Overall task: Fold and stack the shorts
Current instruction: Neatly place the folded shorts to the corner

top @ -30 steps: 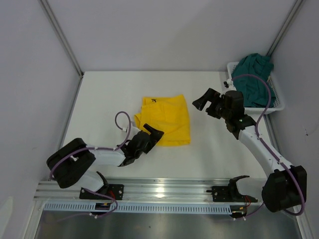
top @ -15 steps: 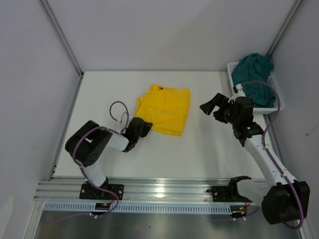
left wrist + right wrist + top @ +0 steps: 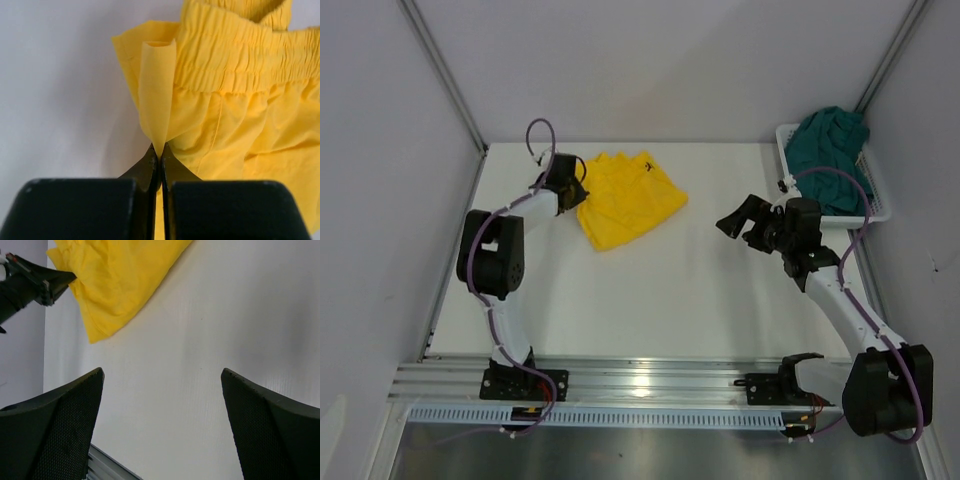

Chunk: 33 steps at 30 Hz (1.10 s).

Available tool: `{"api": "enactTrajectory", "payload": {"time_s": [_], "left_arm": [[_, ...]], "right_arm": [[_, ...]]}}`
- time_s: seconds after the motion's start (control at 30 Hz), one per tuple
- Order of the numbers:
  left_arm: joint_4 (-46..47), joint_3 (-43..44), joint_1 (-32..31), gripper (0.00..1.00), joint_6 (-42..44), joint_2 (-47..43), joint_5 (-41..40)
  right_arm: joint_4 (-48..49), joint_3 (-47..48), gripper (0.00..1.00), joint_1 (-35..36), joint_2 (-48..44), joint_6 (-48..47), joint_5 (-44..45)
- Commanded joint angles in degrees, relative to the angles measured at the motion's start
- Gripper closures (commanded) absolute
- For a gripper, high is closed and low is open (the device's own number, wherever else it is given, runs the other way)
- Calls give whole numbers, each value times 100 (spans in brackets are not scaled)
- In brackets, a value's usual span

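The yellow shorts [image 3: 628,195] lie crumpled at the back left of the white table, waistband away from my left wrist camera. My left gripper [image 3: 574,189] is shut on a pinched fold at their left edge; in the left wrist view the fold [image 3: 157,95] rises from between the closed fingertips of that gripper [image 3: 160,150]. The dark teal shorts [image 3: 830,148] are heaped in the basket at the back right. My right gripper [image 3: 741,224] hovers open at mid right, nothing between its fingers. The right wrist view has it [image 3: 162,371] over bare table, with the yellow shorts [image 3: 115,275] further off.
A white mesh basket [image 3: 876,198] stands against the right wall at the back. Grey walls close in the table on the left, back and right. An aluminium rail [image 3: 640,380] runs along the near edge by the arm bases.
My left gripper has shut on the yellow shorts and swung from the near left to the back left, dragging them there and bunching them. The right gripper stayed open, shifting slightly.
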Motion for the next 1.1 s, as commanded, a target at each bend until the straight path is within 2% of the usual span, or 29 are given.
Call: {"api": "enactTrajectory", "payload": {"time_s": [0.0,0.07,0.1,0.17,0.27,0.53,0.63,0.67,0.73,0.83,0.87,0.9,1.0,1.07], "left_arm": [[-1666,1517,418,100,1193,587,-213],[-2402,2154,498,100,1386,1270,-186],[-2624,3036,550,100,1483,1492,-133],[-3223,3848,559,100,1642,1958,-342],[-3470,4239,621,100,1687,2188,-335],[-3242,4592,1175,100,1361,2470,606],[-3539,5223,1438,100,1379,2794,641],[-3662,5808,1473,100,1379,2909,667],[-3900,6120,1605,100,1370,3093,729],[-3683,6166,1790,98,1247,3104,816],[-3577,5974,1851,81,1212,2946,878],[-3376,5728,1851,47,1133,2849,861],[-2936,4947,1816,27,1072,2261,791],[-2864,4532,1799,20,1019,1944,764]], "right_arm": [[367,76,1,-32,223,-171,-305],[411,103,1,-40,303,-153,-402],[446,112,1,-40,382,-127,-455],[499,94,1,-40,461,-110,-552],[525,68,1,-40,488,-118,-631],[525,42,1,-40,488,-74,-780],[525,42,1,-40,505,-57,-876],[525,33,1,-40,505,-57,-894],[525,-2,1,-40,505,-39,-921],[745,-20,0,-40,541,-30,-991],[754,-20,0,-32,558,-13,-1000],[771,-29,0,-32,567,-13,-1009],[789,-46,1,-32,611,-13,-1035],[798,-46,1,-23,611,-13,-1035]]}}
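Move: Out at the table's far left corner lies the goal, about 20 cm ahead of the left hand, some 34 cm to its left and 4 cm below. The folded shorts, whose left edge this hand still pinches, have their middle about 15 cm to its right and level with it fore and aft. From the right hand, that corner is roughly 38 cm ahead, 78 cm left and 16 cm down. Dragging the folded shorts by their pinched left edge, the left hand sweeps left and forward towards the far left corner, about 17 cm left and 9 cm out. It dips a couple of centimetres midway, recovers, then opens its fingers wide near the end while still drifting left and easing slightly back. The open right hand drifts a little left and down. ##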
